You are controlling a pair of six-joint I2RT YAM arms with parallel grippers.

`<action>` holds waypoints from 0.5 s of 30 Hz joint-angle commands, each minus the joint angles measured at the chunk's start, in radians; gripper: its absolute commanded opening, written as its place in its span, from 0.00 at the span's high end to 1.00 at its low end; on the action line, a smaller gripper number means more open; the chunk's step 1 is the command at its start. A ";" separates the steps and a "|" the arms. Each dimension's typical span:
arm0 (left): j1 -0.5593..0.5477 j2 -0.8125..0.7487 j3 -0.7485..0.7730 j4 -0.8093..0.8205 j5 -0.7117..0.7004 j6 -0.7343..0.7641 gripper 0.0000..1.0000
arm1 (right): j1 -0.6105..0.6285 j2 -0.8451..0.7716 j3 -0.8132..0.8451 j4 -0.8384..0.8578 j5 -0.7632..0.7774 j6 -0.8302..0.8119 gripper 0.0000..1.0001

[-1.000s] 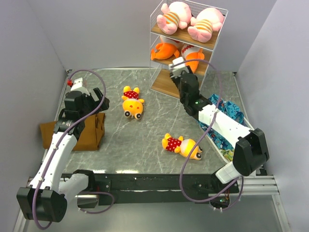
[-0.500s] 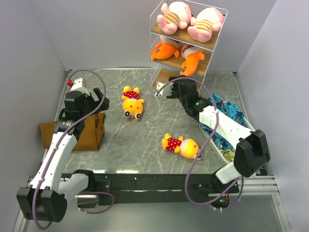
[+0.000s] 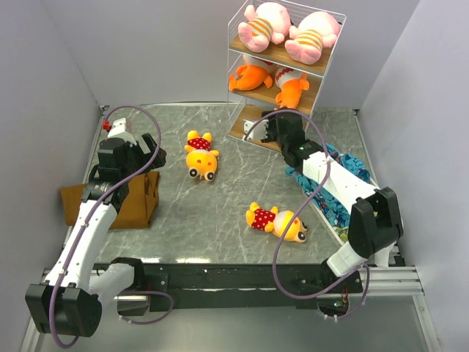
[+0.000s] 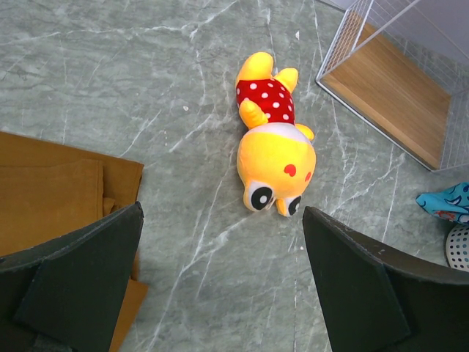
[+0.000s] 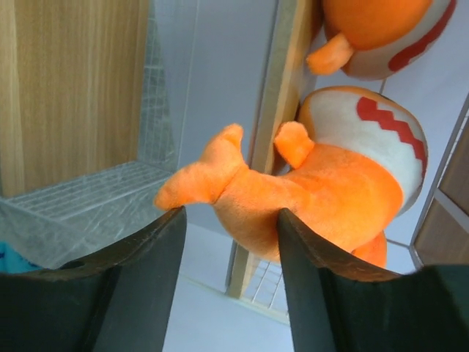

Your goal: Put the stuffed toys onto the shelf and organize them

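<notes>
The shelf (image 3: 250, 129) stands at the back right. Two pink toys (image 3: 264, 26) lie on its top board and two orange fish toys (image 3: 292, 86) on the middle board. Two yellow toys lie on the table, one at the middle left (image 3: 200, 155) and one near the front (image 3: 278, 221). My right gripper (image 3: 277, 125) is open by the shelf's lower part. In the right wrist view its fingers (image 5: 231, 220) stand on either side of a fish's tail (image 5: 322, 198) end. My left gripper (image 3: 150, 150) is open and empty; its wrist view (image 4: 221, 220) shows the yellow toy (image 4: 275, 154) ahead.
A brown cloth (image 3: 128, 198) lies at the left under my left arm and also shows in the left wrist view (image 4: 51, 191). A blue patterned cloth (image 3: 344, 183) lies at the right under my right arm. Grey walls close in both sides.
My right gripper has come down from the middle board, swung left, then back toward the shelf's lower part. The fish stays on the board. The left arm has not moved.
</notes>
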 commanded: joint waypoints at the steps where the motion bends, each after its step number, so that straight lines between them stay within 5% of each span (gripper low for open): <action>1: -0.005 0.003 0.002 0.019 0.010 0.015 0.03 | -0.017 0.038 0.095 0.074 -0.014 -0.038 0.44; 8: -0.005 -0.001 -0.003 0.019 0.013 0.013 0.04 | -0.043 0.075 0.138 0.151 -0.020 0.020 0.83; 15: -0.005 0.000 -0.001 0.017 0.011 0.013 0.04 | -0.066 0.087 0.131 0.290 -0.047 0.083 0.99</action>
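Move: The orange toy lies on the middle shelf with its tail hanging over the front edge, its middle about 9 cm ahead of the right hand, 1 cm to the right and 4 cm above. The other orange toy, on the same shelf, is some 12 cm ahead, 10 cm left and 4 cm above. From the idle left hand, the first toy lies roughly 22 cm ahead, 35 cm right and 7 cm up. Raise the right gripper about 4 cm while easing it some 3 cm forward towards the orange toy and the shelf's front edge, closing the half-open fingers until they are all but shut at the root of the overhanging tail. Let the fingertips tip up by a little under 10 degrees, and keep them against the tail end as it is tucked inward. ##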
